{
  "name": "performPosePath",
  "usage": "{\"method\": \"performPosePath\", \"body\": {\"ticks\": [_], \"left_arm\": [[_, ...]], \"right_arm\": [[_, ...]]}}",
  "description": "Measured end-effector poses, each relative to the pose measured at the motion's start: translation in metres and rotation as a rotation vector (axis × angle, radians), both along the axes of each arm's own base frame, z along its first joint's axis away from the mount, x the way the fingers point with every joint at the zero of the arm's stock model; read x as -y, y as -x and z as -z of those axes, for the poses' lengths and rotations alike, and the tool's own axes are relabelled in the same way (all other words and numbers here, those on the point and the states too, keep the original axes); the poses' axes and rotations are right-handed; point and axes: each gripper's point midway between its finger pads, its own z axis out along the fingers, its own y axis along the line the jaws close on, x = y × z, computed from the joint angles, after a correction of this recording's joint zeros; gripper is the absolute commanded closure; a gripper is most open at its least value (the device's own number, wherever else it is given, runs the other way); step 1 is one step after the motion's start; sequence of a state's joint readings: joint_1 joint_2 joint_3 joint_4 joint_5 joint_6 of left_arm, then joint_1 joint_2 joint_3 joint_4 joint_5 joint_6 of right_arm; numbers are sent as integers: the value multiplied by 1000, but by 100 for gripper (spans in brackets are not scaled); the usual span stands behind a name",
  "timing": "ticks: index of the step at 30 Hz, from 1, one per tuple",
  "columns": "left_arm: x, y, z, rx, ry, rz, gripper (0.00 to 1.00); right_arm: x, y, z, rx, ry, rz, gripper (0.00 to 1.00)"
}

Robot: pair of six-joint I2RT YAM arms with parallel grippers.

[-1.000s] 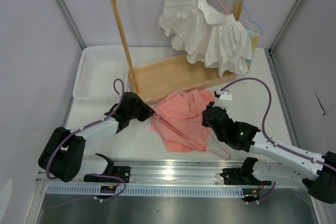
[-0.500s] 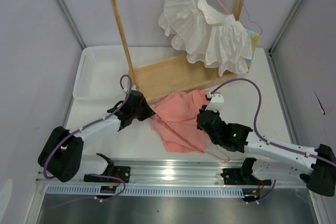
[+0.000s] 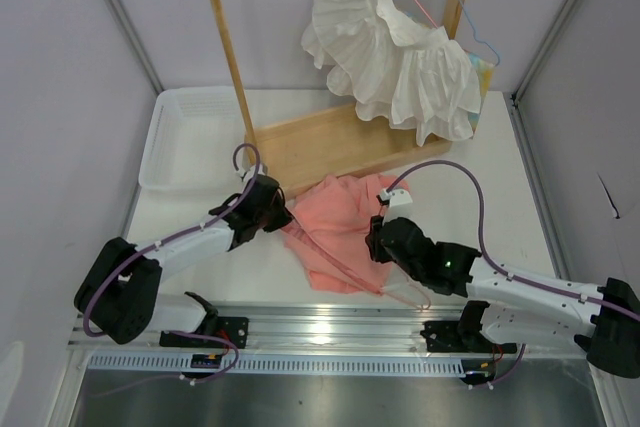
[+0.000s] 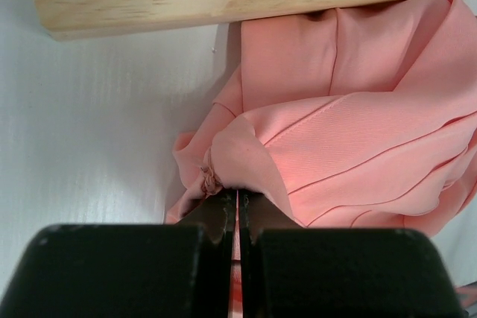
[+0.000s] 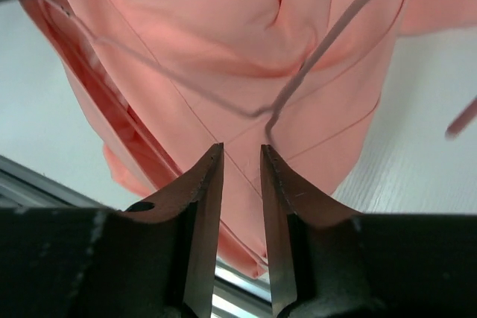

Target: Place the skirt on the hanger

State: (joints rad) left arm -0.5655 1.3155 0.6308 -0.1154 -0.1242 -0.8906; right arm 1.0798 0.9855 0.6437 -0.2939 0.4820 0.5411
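Observation:
The salmon-pink skirt (image 3: 335, 232) lies crumpled on the table in front of the wooden rack. My left gripper (image 3: 283, 222) is at its left edge, shut on a bunched fold of the skirt (image 4: 350, 124); the cloth is pinched at the gripper (image 4: 238, 195). The pale-pink wire hanger (image 3: 415, 295) lies on the skirt, its rounded end sticking out toward the near right. My right gripper (image 3: 375, 242) hovers over the skirt's right part. In the right wrist view the gripper (image 5: 241, 150) is open, and the hanger's twisted neck (image 5: 328, 31) ends just beyond its tips, over the skirt (image 5: 223, 35).
A wooden rack (image 3: 320, 142) stands behind the skirt. A white ruffled garment (image 3: 395, 52) hangs from its rail, with a light-blue hanger (image 3: 480, 42) beside it. A white tray (image 3: 190, 137) sits at the back left. A metal rail (image 3: 330, 327) runs along the near edge.
My right gripper has slid left over the skirt and opened its fingers. My left gripper, still shut on the skirt's edge, has stayed in about the same place.

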Motion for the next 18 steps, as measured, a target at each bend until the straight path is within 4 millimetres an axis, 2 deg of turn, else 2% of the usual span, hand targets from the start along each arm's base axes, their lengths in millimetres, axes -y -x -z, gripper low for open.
{"method": "performPosePath", "body": {"ticks": [4,8,12,15,18], "left_arm": [[0,0,0,5,-9,0,100],[0,0,0,8,-12,0,100],[1,0,0,11,-16,0,100],[1,0,0,11,-17,-1,100],[1,1,0,12,-19,1,100]], "right_arm": [[0,8,13,-35,9,-36,63],[-3,12,15,-44,-3,-60,59],[-4,11,14,-37,-10,-61,42],[2,5,14,-34,-5,-30,39],[14,-11,16,-40,-4,33,37]]}}
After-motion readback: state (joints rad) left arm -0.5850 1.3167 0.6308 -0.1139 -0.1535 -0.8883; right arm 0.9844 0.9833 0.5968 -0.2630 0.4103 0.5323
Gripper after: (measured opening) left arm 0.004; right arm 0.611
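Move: The right hand, part open and empty, has the skirt's near corner by the hanger bar about 7 cm back, 3 cm to its right and 10 cm below. The hanger's right end lies some 8 cm back and 13 cm right, equally low; the waist corner pinched by the left hand is about 8 cm ahead, 19 cm left and 8 cm below. From the left hand, that near corner lies roughly 15 cm back, 21 cm right and 3 cm lower. The left hand keeps its shut pinch on the skirt's waist corner without moving. Above the skirt's near corner, the right hand eases back and down, each a good 1 cm, then at that height swings about 2 cm forward and 2 cm right, towards the hanger's right end, its fingers spreading to about twice their gap; no grip by them can be seen. ##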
